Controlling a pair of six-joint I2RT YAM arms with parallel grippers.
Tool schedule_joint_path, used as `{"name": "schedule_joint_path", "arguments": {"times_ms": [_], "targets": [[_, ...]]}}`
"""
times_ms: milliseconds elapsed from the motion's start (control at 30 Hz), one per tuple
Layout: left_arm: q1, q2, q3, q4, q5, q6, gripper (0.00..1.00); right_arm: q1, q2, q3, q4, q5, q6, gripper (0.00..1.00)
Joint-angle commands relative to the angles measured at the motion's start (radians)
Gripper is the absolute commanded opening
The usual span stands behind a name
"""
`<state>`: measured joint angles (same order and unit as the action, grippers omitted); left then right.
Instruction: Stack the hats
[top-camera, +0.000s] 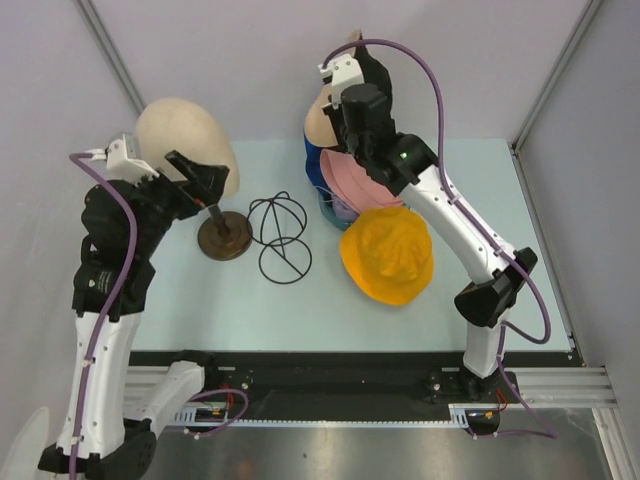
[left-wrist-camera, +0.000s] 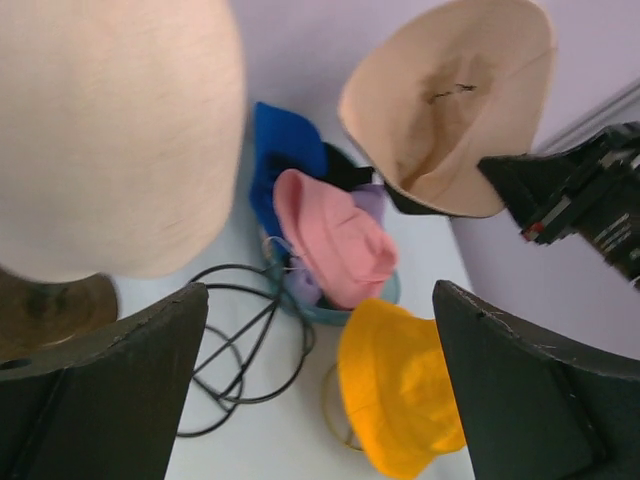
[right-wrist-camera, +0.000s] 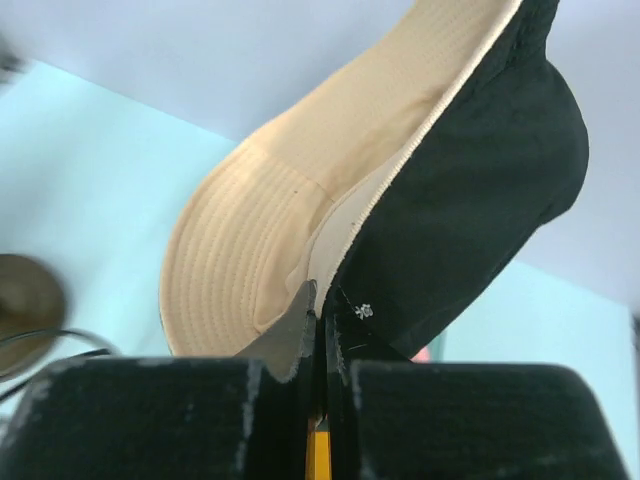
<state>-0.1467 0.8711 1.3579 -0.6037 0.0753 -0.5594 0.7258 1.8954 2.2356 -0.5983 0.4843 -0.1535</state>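
My right gripper (right-wrist-camera: 320, 335) is shut on the brim of a black bucket hat (right-wrist-camera: 470, 190) with a tan lining (right-wrist-camera: 250, 250) and small white lettering. It holds the hat up at the back (top-camera: 322, 118), above a pile of hats. In that pile lie a pink hat (top-camera: 352, 178), a blue one (top-camera: 311, 158) and a lavender one (left-wrist-camera: 300, 285). An orange bucket hat (top-camera: 388, 255) sits on the table in front of the pile. My left gripper (top-camera: 200, 180) stands open and empty beside the cream mannequin head (top-camera: 180, 135).
A black wire frame (top-camera: 278, 235) lies mid-table next to the mannequin's round brown base (top-camera: 224, 236). The pile rests in a teal basket (left-wrist-camera: 385, 295). Grey walls close in the back and sides.
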Motion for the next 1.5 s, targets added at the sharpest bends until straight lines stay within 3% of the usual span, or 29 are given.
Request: {"name": "schedule_joint_path", "arguments": {"times_ms": [0, 400, 833, 933, 967, 1000, 1133, 1267, 1433, 1467], "targets": [[-0.037, 0.054, 0.055, 0.2, 0.112, -0.155, 1.0, 0.079, -0.059, -0.03, 0.117, -0.143, -0.086, 0.0], [-0.148, 0.195, 0.096, 0.312, 0.081, -0.254, 1.0, 0.207, -0.173, -0.214, 0.199, -0.291, -0.118, 0.0], [-0.16, 0.29, 0.122, 0.285, 0.061, -0.298, 0.97, 0.277, -0.236, -0.297, 0.227, -0.257, -0.104, 0.0], [-0.16, 0.305, 0.121, 0.317, 0.073, -0.31, 0.86, 0.288, -0.237, -0.306, 0.229, -0.247, -0.098, 0.0], [-0.16, 0.312, 0.121, 0.33, 0.08, -0.31, 0.69, 0.29, -0.239, -0.307, 0.227, -0.24, -0.089, 0.0], [-0.16, 0.315, 0.121, 0.337, 0.095, -0.31, 0.58, 0.293, -0.233, -0.306, 0.224, -0.243, -0.08, 0.0], [-0.16, 0.324, 0.103, 0.375, 0.121, -0.324, 0.35, 0.316, -0.225, -0.309, 0.221, -0.233, -0.073, 0.0], [-0.16, 0.333, 0.105, 0.394, 0.132, -0.324, 0.0, 0.327, -0.223, -0.312, 0.224, -0.211, -0.081, 0.0], [-0.16, 0.361, 0.121, 0.459, 0.182, -0.29, 0.0, 0.328, -0.226, -0.326, 0.233, -0.165, -0.09, 0.02], [-0.16, 0.368, 0.139, 0.47, 0.191, -0.284, 0.0, 0.327, -0.226, -0.327, 0.235, -0.158, -0.093, 0.11]]}}
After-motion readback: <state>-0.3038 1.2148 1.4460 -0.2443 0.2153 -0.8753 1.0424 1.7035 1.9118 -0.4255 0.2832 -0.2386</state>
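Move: The left gripper is empty and wide open; the black-and-tan hat, already pinched by the right fingers, is about 22 cm ahead and 27 cm to its right, some 3 cm higher. From the left hand the mannequin head is 9 cm ahead, 4 cm left and 12 cm lower. The right hand takes the hat to the left gripper, about 16 cm back, 26 cm left and level; the bin is 3 cm ahead, 3 cm right, 32 cm below it. The right hand keeps its pinch on the hat's brim and carries it back and left, some 19 cm in all at nearly the same height, turning about 30 degrees counter-clockwise to offer the far edge to the left gripper. The left hand comes to meet it, first mostly rightward, then forward (about 11 cm right, 8 cm forward, a little up), rolling its right side up about 20 degrees and turning clockwise, then shuts its open fingers on the brim's far edge. ##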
